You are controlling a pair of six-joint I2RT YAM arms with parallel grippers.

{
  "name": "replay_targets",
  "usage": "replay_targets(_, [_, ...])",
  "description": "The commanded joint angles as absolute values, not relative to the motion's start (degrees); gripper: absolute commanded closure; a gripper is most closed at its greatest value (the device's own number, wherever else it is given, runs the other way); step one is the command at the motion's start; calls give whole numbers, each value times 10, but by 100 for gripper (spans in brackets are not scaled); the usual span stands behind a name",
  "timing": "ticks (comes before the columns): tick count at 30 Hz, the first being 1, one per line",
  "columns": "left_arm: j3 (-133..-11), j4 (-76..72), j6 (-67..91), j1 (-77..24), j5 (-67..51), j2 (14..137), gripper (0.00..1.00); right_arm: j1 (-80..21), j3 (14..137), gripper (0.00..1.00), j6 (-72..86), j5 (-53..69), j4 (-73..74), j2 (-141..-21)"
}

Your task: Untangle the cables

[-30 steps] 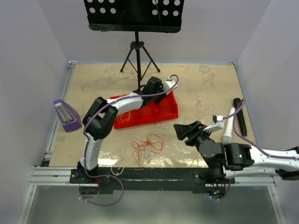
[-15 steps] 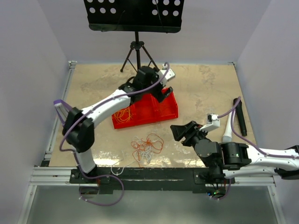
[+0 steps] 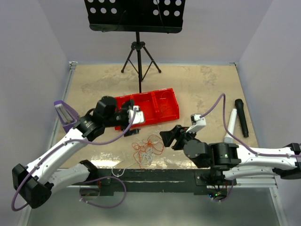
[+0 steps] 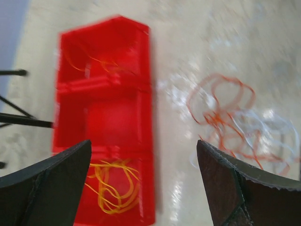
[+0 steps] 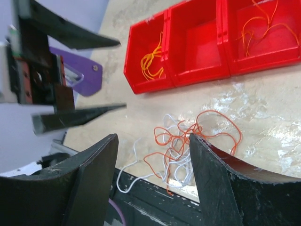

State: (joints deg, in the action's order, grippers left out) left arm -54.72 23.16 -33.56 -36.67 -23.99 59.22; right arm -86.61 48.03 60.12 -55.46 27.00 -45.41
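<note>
The cables (image 3: 148, 148) lie as a tangled orange and white clump near the table's front edge, also seen in the left wrist view (image 4: 230, 120) and the right wrist view (image 5: 188, 139). My left gripper (image 3: 134, 117) hangs open and empty over the near left end of the red tray (image 3: 171, 113); its jaws (image 4: 143, 143) straddle the tray's edge. Yellow wires (image 4: 110, 188) lie in one end compartment and orange wires (image 5: 261, 23) in the other. My right gripper (image 3: 169, 136) is open and empty just right of the clump (image 5: 153, 139).
A purple stand (image 3: 66, 115) sits at the left edge. A music stand (image 3: 136, 19) on a tripod rises at the back. A black microphone (image 3: 241, 117) and a white tube (image 3: 230, 127) lie at the right. A white strand (image 3: 120, 169) trails onto the front rail.
My left gripper opened over the tray's far right end, then the arm swung back to the tray's near left end. My right gripper slid left toward the clump.
</note>
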Motion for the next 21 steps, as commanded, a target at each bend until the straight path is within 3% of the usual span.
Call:
replay_targets(1, [-477, 341, -466, -367, -331, 541, 3, -860, 477, 33, 605, -510, 233, -500])
replay_targets(6, [-412, 422, -590, -375, -384, 502, 11, -837, 439, 33, 663, -448, 211, -541])
replay_targets(12, [-410, 545, -706, -397, -427, 566, 19, -836, 424, 33, 700, -435, 194, -558])
replay_targets(18, [-405, 493, -716, -403, -410, 643, 25, -836, 448, 33, 684, -442, 203, -599])
replay_targets(21, [-399, 448, -703, -403, -388, 664, 37, -835, 447, 33, 684, -432, 201, -616])
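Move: The orange-and-white cable tangle lies about 12 cm back from the left hand, 8 cm to its right and 23 cm below. From the right hand the same tangle is some 10 cm to the left, about 2 cm back and 26 cm below. The red box's middle sits 13 cm ahead of the left hand and 6 cm to its right, 21 cm down; a loose white cable end lies 22 cm back and 8 cm left of the left hand, 24 cm down. With nothing touched yet, both hands come down towards the cable tangle. The left drops about 16 cm while drawing back 13 cm from the red box and slightly left, its wrist swinging some 35 degrees clockwise and its wide-open fingers partly closing. The right sinks about 10 cm and shifts 5 cm left, tipping slightly further down, its opening unchanged. ##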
